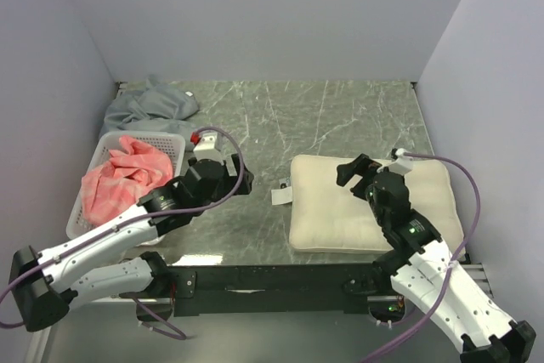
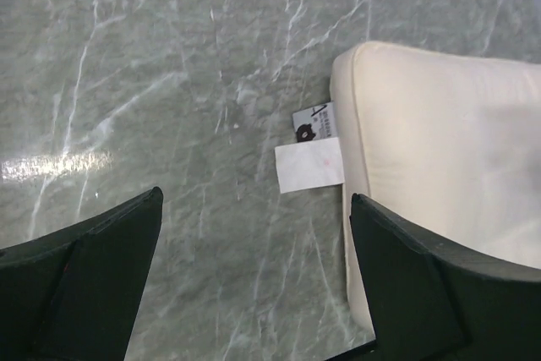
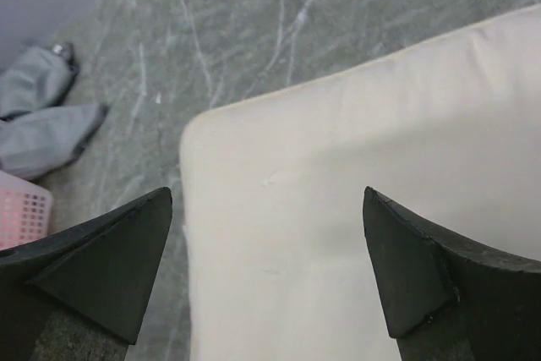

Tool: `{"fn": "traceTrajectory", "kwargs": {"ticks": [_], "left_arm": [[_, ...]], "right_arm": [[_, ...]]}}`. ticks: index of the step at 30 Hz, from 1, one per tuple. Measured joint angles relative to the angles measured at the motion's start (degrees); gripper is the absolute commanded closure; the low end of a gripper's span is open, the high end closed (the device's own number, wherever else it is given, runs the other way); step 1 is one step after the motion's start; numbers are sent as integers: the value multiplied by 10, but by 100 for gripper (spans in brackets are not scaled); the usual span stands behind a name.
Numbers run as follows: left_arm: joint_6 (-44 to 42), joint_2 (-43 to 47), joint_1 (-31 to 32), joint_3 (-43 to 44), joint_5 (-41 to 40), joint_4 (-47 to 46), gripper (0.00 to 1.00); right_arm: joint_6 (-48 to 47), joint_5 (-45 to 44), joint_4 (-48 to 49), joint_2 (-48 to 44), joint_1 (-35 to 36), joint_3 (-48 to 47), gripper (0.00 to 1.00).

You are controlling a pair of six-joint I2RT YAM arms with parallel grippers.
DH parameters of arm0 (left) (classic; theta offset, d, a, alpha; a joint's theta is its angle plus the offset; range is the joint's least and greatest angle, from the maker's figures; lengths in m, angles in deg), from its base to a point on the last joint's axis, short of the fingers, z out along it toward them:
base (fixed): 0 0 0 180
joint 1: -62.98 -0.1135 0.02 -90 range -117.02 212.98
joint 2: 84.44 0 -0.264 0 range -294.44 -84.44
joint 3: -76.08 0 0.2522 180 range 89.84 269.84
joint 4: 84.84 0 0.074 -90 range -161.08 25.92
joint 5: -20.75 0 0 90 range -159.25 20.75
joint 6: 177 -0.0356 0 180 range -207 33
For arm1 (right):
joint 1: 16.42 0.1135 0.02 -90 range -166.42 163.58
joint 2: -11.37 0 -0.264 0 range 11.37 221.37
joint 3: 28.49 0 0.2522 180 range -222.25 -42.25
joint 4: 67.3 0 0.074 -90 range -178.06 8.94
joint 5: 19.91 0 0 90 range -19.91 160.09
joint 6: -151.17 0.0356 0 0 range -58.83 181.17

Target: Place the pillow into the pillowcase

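Observation:
The cream pillow (image 1: 327,210) lies flat on the marble table at the right, with its white tag (image 1: 281,193) sticking out on its left side. My right gripper (image 1: 359,169) hovers open and empty over the pillow's far left part; in the right wrist view (image 3: 266,247) its jaws stand wide over the pillow (image 3: 338,183). My left gripper (image 1: 236,183) is open and empty over bare table left of the pillow; the left wrist view (image 2: 254,251) shows the tag (image 2: 309,166) and the pillow's edge (image 2: 448,141). The grey pillowcase (image 1: 153,106) lies crumpled in the far left corner, and it also shows in the right wrist view (image 3: 42,116).
A white lattice basket (image 1: 170,146) stands at the left with a pink-red checked cloth (image 1: 123,178) in it, just in front of the pillowcase. White walls close the table at the left, back and right. The pillow's near edge lies at the table's front edge.

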Motion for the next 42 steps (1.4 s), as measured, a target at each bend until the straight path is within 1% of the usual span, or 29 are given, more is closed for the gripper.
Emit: {"fn": "traceTrajectory", "kwargs": {"ticks": [5, 8, 11, 15, 18, 20, 24, 26, 28, 30, 33, 38, 40, 42], "left_arm": [[0, 40, 0, 2, 3, 3, 3], [0, 32, 0, 8, 4, -2, 3], [0, 4, 0, 18, 0, 2, 3], [3, -65, -3, 72, -29, 27, 3], [2, -116, -32, 114, -27, 28, 3], [-3, -144, -80, 129, -11, 21, 3], [-16, -214, -212, 155, 25, 10, 3], [-16, -269, -270, 181, 43, 1, 3], [-19, -327, -306, 206, 44, -16, 3], [-22, -393, -317, 248, 42, -11, 3], [-23, -491, -312, 315, 37, -5, 3], [-17, -594, -307, 380, -14, 21, 3], [-16, -627, -308, 401, -36, 27, 1], [-18, -653, -310, 419, -51, 28, 11]], "right_arm": [[-1, 0, -8, 27, 0, 4, 0], [-2, 3, -8, 40, 0, 4, 0], [-3, 11, -7, 55, 0, 4, 0], [-11, 36, -2, 83, 0, 3, 0], [-19, 64, 15, 108, 0, 1, 0], [-23, 81, 28, 129, 0, -2, 0], [-28, 120, 57, 185, 0, -14, 0], [-30, 136, 68, 214, 0, -21, 0], [-31, 145, 73, 233, 0, -26, 0], [-33, 151, 78, 243, 0, -28, 0], [-35, 153, 79, 241, 2, -28, 0], [-35, 153, 79, 221, 4, -27, 0], [-35, 155, 79, 212, 6, -26, 0], [-35, 158, 79, 205, 7, -25, 0]]}}
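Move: The grey pillowcase's near right corner lies some 23 cm ahead of the left hand, 12 cm to its left and 18 cm below. The pillowcase's middle is about 32 cm ahead and 33 cm left, the basket with pink cloth only 4 cm ahead but 33 cm left, and the white tag 3 cm ahead, 7 cm right. The right hand has that corner roughly 22 cm ahead and 43 cm left; the pillow's middle is 3 cm back, 7 cm right, 15 cm below. Swinging out past the basket's right side, the open left hand lifts slightly, then reaches some 25 cm forward and 11 cm left while dropping about 16 cm to the grey pillowcase's near corner, turning counter-clockwise and tipping steeper. It ends with cloth showing between its still-wide fingers. The open right hand drifts about 6 cm left over the pillow, sinking, then rising a little. ##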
